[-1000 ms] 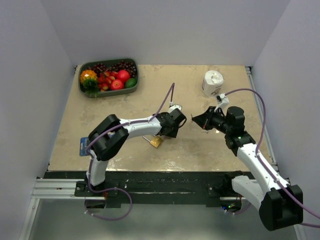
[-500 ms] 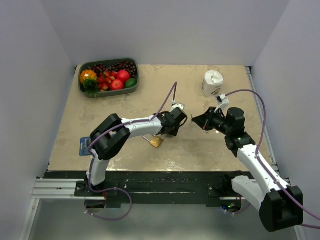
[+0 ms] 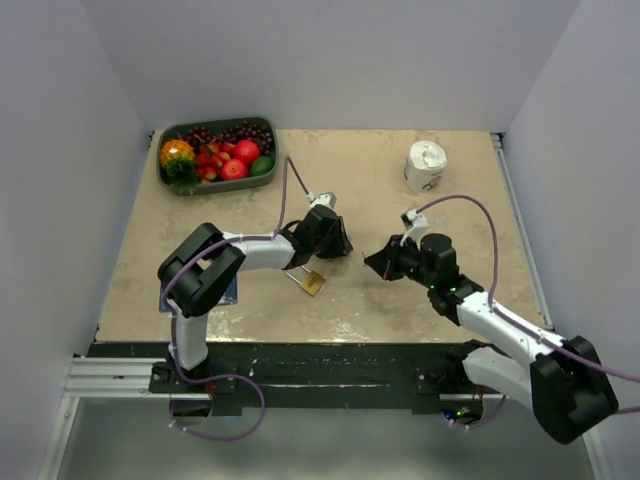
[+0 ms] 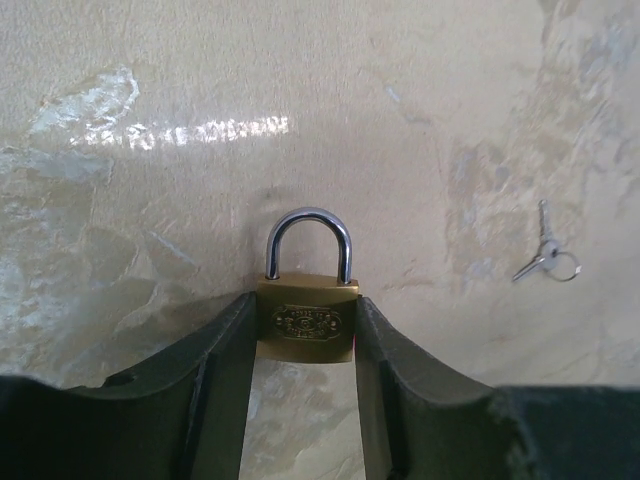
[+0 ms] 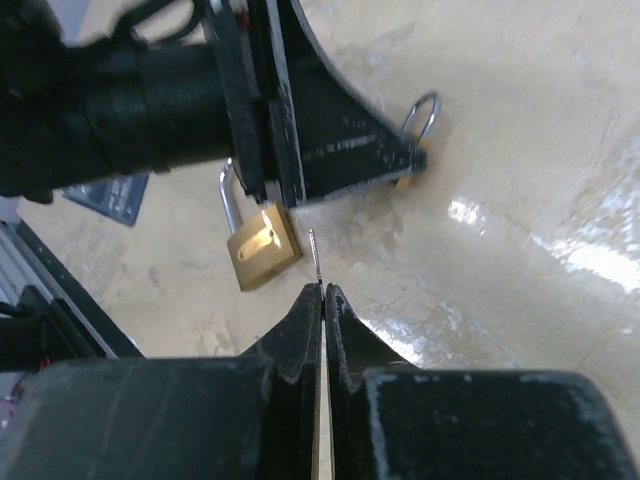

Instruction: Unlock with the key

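My left gripper (image 4: 305,306) is shut on a brass padlock (image 4: 306,322), one finger on each side of its body and the steel shackle pointing away over the table. In the top view the left gripper (image 3: 334,243) sits near the table's middle. My right gripper (image 5: 322,288) is shut on the key (image 5: 315,256), whose thin silvery tip sticks out past the fingertips. That tip points toward the left gripper's fingers (image 5: 330,150) and the held padlock's shackle (image 5: 424,110). A second brass padlock (image 5: 262,246) lies loose on the table (image 3: 312,283), just left of the key.
A green tray of fruit (image 3: 271,140) stands at the back left and a white paper roll (image 3: 427,165) at the back right. A blue card (image 5: 115,195) lies at the front left. Two small keys on a ring (image 4: 545,258) lie on the table.
The left gripper has closed on the padlock and turned in about the same place. My right arm has moved left and nearer the front, bringing the key closer to the padlocks.
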`<state>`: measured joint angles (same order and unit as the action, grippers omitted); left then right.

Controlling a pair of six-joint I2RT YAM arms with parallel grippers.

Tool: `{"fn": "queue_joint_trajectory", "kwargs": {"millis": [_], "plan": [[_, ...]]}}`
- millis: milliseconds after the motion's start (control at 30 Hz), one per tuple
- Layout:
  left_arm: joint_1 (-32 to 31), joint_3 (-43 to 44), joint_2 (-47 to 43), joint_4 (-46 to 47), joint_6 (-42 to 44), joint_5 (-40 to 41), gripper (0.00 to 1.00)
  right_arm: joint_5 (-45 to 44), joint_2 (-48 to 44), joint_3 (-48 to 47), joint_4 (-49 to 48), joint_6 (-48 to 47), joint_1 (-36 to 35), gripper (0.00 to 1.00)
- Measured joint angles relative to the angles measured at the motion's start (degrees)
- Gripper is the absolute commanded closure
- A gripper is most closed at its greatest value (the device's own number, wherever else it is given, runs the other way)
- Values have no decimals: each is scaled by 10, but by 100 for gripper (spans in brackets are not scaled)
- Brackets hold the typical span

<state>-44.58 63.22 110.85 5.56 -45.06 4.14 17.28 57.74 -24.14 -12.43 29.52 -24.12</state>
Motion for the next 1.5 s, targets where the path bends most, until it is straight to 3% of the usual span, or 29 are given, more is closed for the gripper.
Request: {"fn": "queue_joint_trajectory", "kwargs": {"millis": [300,600,1133,1500], "plan": [[11,-86,-2,168,-132,-35,100,-73,152,42,-153,24,-58,100],[11,-136,-2,252,-213,-39,100,-116,285,49,-279,61,-82,100],[11,-162,-2,295,-249,-39,100,-141,339,55,-367,95,-90,100],[11,-165,-2,301,-248,-39,100,-143,340,55,-370,100,-90,100]]}}
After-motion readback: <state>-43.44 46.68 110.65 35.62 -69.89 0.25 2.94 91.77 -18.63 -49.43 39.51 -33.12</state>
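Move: The left hand already grips the small padlock between its fingertips. From the right hand, which holds the key, that padlock lies about 7 cm ahead, 6 cm to the left and 11 cm lower. The big padlock lies level with the right hand and some 14 cm to its left, and the spare keys 4 cm ahead and 7 cm right, both about 13 cm below. From the left hand the held key is about 5 cm back, 5 cm right and 10 cm above. The right hand, still pinching the key, sinks quickly by about 10 cm while easing left and a little forward, tips slightly down and turns a touch clockwise, bringing the key's tip to the underside of the small padlock, then slows to a stop there. Meanwhile the left hand keeps its grip on the padlock and rolls it some 25 degrees, left side down, with a smaller counter-clockwise turn and about a centimetre of shift back and right, turning its keyhole side to the key. ##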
